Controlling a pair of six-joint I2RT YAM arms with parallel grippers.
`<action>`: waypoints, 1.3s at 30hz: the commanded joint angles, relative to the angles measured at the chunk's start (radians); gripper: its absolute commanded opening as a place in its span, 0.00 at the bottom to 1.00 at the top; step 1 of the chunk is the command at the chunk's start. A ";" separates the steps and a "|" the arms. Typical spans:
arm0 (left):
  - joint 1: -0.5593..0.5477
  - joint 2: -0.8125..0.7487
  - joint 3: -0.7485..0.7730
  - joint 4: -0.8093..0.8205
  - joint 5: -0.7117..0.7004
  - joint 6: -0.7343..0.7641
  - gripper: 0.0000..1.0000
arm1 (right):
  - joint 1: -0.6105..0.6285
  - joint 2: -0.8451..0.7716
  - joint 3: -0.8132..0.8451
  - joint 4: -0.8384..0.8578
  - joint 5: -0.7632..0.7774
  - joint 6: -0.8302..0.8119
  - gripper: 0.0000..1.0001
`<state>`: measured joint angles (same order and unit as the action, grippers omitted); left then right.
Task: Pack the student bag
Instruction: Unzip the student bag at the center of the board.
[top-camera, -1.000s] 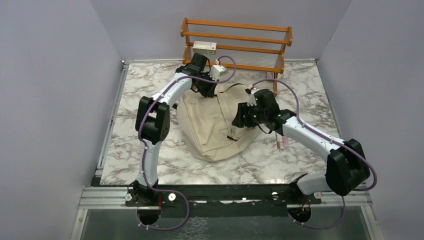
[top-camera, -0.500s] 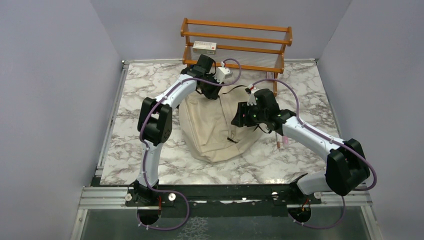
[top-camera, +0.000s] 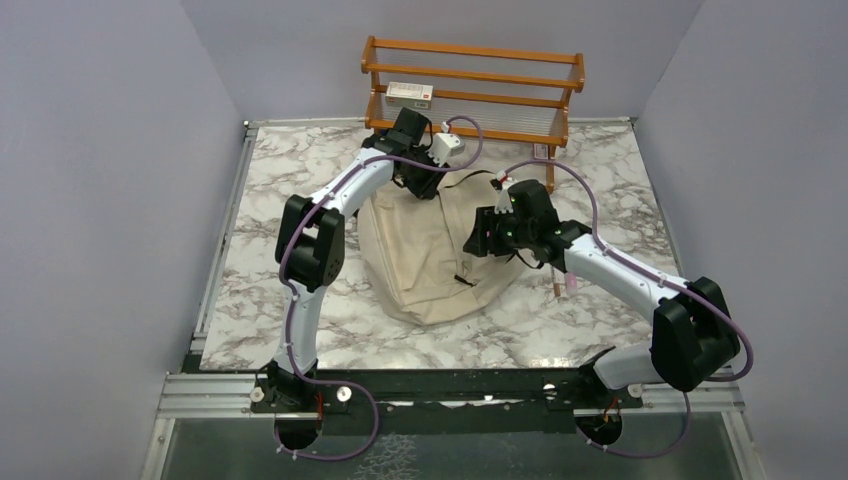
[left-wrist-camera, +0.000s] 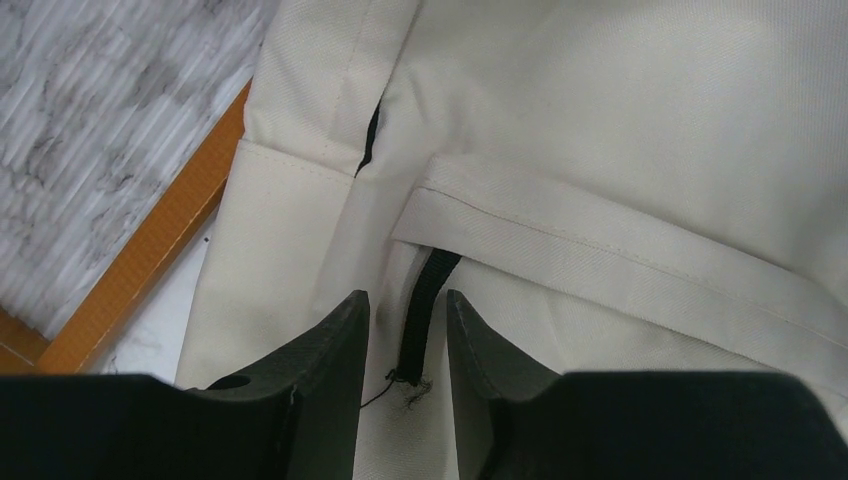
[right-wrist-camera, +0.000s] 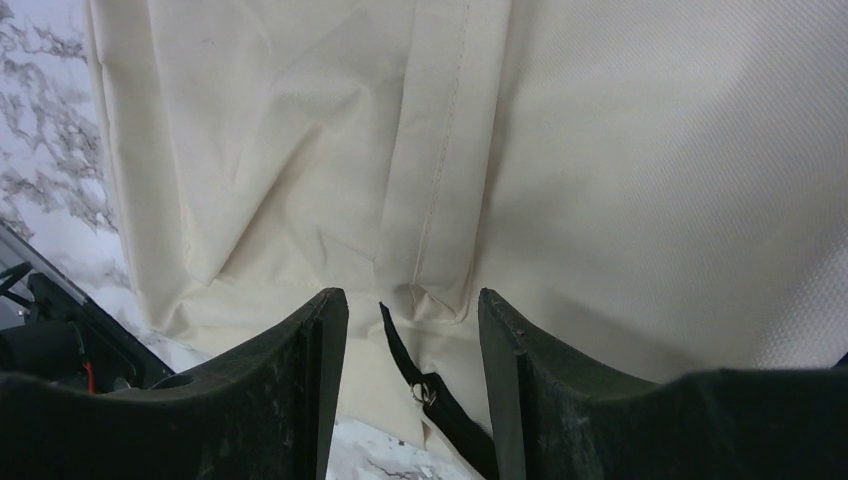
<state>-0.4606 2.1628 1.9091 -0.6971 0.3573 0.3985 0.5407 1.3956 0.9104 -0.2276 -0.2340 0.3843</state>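
Observation:
The student bag (top-camera: 430, 262), a cream canvas backpack, lies slumped in the middle of the marble table. My left gripper (top-camera: 424, 186) is at the bag's far top edge. In the left wrist view the left gripper (left-wrist-camera: 407, 300) is open, and a frayed black strap end (left-wrist-camera: 420, 320) hangs loose between its fingers against the student bag's cloth (left-wrist-camera: 620, 120). My right gripper (top-camera: 481, 236) hovers over the bag's right side. In the right wrist view the right gripper (right-wrist-camera: 412, 300) is open around a black strap with a small metal ring (right-wrist-camera: 430, 392), without touching it, above the student bag's canvas (right-wrist-camera: 620, 180).
A wooden rack (top-camera: 470, 80) stands at the back edge with a small white box (top-camera: 410, 93) on its shelf; its orange rail (left-wrist-camera: 150, 260) shows close to the left gripper. A thin pink stick (top-camera: 560, 283) lies on the table under the right forearm. Grey walls enclose both sides.
The left gripper's jaws have parted. The left wrist shifted slightly right and toward the rack. The right arm has not moved.

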 joint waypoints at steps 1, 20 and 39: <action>-0.017 -0.032 0.041 0.003 -0.039 0.016 0.36 | -0.007 -0.010 -0.016 0.021 -0.027 0.002 0.55; -0.033 -0.026 0.028 0.002 -0.105 0.035 0.13 | -0.007 -0.012 -0.023 0.023 -0.030 0.005 0.55; -0.072 -0.121 -0.095 0.005 -0.101 -0.050 0.00 | -0.016 -0.011 -0.030 0.035 -0.004 0.048 0.55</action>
<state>-0.5198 2.1086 1.8736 -0.6849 0.2485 0.4061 0.5381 1.3956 0.8883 -0.2245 -0.2478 0.4015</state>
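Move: The black zip strap at the bag's far end lies practically between the left fingertips, about 1 cm below them. Beside it starts the beige strip, whose middle is some 8 cm back and 4 cm to the right; the dark slit is about 3 cm ahead and 6 cm to the right. The lower zip pull lies roughly 19 cm back and 6 cm right. From the right hand the black zip strap is about 12 cm ahead, 8 cm left. The left fingers close from about a third open until shut, pinching the black zip strap just beside the end of the beige strip. The hand hardly shifts during this, tilting some 5 degrees. Once closed, it starts drawing up and back, about 1 cm each way, still gripping the strap. ##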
